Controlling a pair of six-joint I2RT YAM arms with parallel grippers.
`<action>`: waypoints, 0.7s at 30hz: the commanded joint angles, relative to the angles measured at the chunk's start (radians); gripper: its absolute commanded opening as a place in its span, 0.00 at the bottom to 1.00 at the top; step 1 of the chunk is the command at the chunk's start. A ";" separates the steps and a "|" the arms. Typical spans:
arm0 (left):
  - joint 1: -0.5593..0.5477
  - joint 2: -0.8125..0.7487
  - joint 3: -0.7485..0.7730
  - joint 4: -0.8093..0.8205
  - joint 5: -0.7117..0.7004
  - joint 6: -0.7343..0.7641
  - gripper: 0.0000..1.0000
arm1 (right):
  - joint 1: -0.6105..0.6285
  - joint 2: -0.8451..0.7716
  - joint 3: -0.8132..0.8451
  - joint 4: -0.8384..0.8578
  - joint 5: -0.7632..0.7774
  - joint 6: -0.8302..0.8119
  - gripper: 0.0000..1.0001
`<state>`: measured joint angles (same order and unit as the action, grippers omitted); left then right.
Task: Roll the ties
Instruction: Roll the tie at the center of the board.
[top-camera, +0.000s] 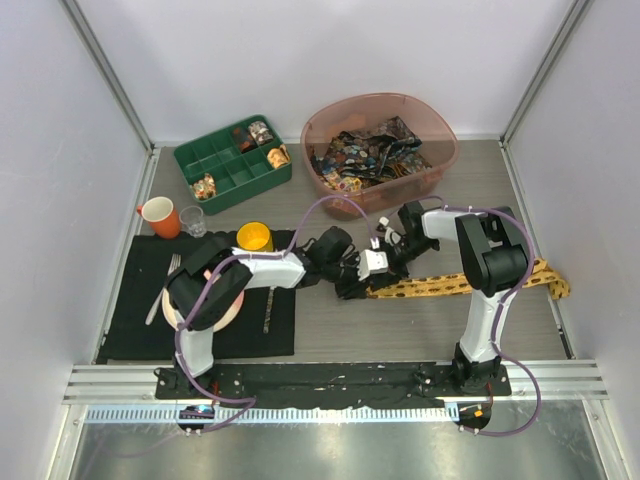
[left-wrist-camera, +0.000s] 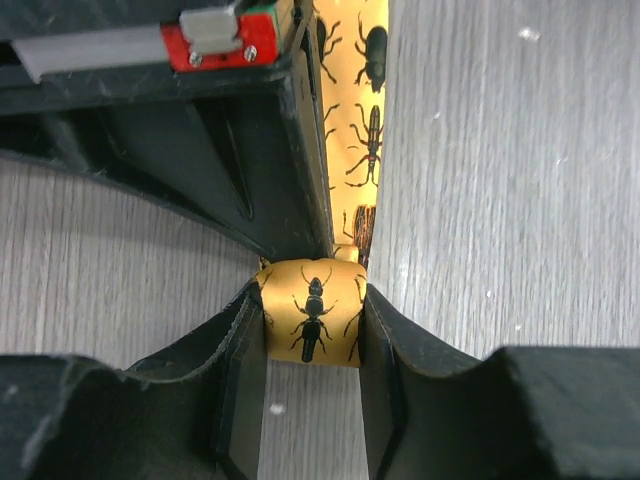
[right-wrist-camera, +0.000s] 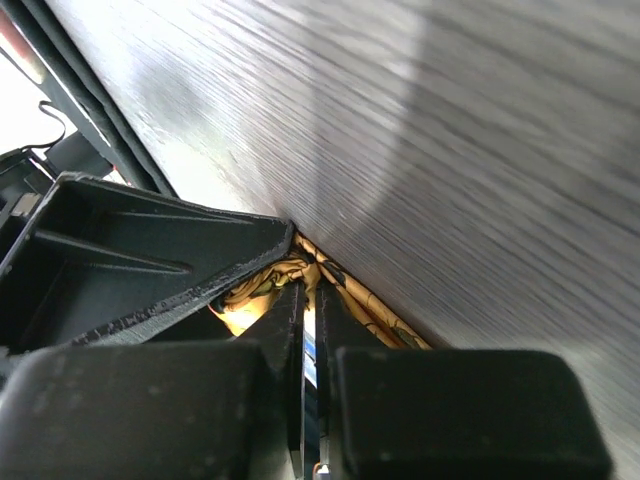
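A yellow-orange tie (top-camera: 455, 284) printed with dark beetles lies stretched toward the right edge of the wooden table. Its left end is wound into a small roll (left-wrist-camera: 312, 315). My left gripper (left-wrist-camera: 312, 335) is shut on that roll, one finger on each side. My right gripper (right-wrist-camera: 310, 290) is shut, its tips pinching yellow fabric (right-wrist-camera: 262, 285) right beside the left gripper's finger. From above, both grippers (top-camera: 362, 270) meet at the tie's left end. More ties (top-camera: 372, 155), dark with busy prints, lie piled in the pink tub (top-camera: 440, 125).
A green compartment tray (top-camera: 225, 170) stands at the back left. A red mug (top-camera: 160, 215), a glass (top-camera: 193, 221) and a yellow cup (top-camera: 254, 237) border a black mat (top-camera: 140, 330) that carries a plate and cutlery. White walls enclose the table.
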<state>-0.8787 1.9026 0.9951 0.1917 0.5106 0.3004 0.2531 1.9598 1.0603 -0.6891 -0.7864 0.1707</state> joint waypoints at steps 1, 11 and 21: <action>0.000 0.022 0.111 -0.377 -0.168 0.098 0.00 | 0.043 0.038 -0.017 0.111 0.164 -0.042 0.10; -0.012 0.099 0.244 -0.681 -0.262 0.166 0.00 | 0.008 -0.010 0.004 0.082 0.087 -0.053 0.18; -0.017 0.138 0.284 -0.730 -0.274 0.187 0.00 | -0.094 -0.108 -0.017 -0.003 -0.079 -0.091 0.27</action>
<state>-0.9112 1.9743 1.3010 -0.3595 0.3466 0.4561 0.1883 1.9278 1.0588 -0.6674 -0.8253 0.1162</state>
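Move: The left hand already has the tie's roll between its fingertips, with the flat strip running off to the right, its middle some 24 cm away. The knife lies about 22 cm to this hand's left and level with it; the yellow mug is roughly 26 cm left and 13 cm ahead. From the right hand, the roll is about 2 cm to the left and 1 cm back, at about the same height, and the bin's middle is some 31 cm straight ahead. Keeping its pinch on the roll, the left hand draws it about 2 cm to the left along the board and tips over some 20 degrees, so that its fingers, which began slanting right and down, point more steeply down. The right hand lets go of the tie's cloth beside the roll, its nearly shut fingers opening to about a quarter; it follows 1 cm left, then turns back about 2 cm to the right while easing forward 2 cm and up 1 cm, away from the roll. ##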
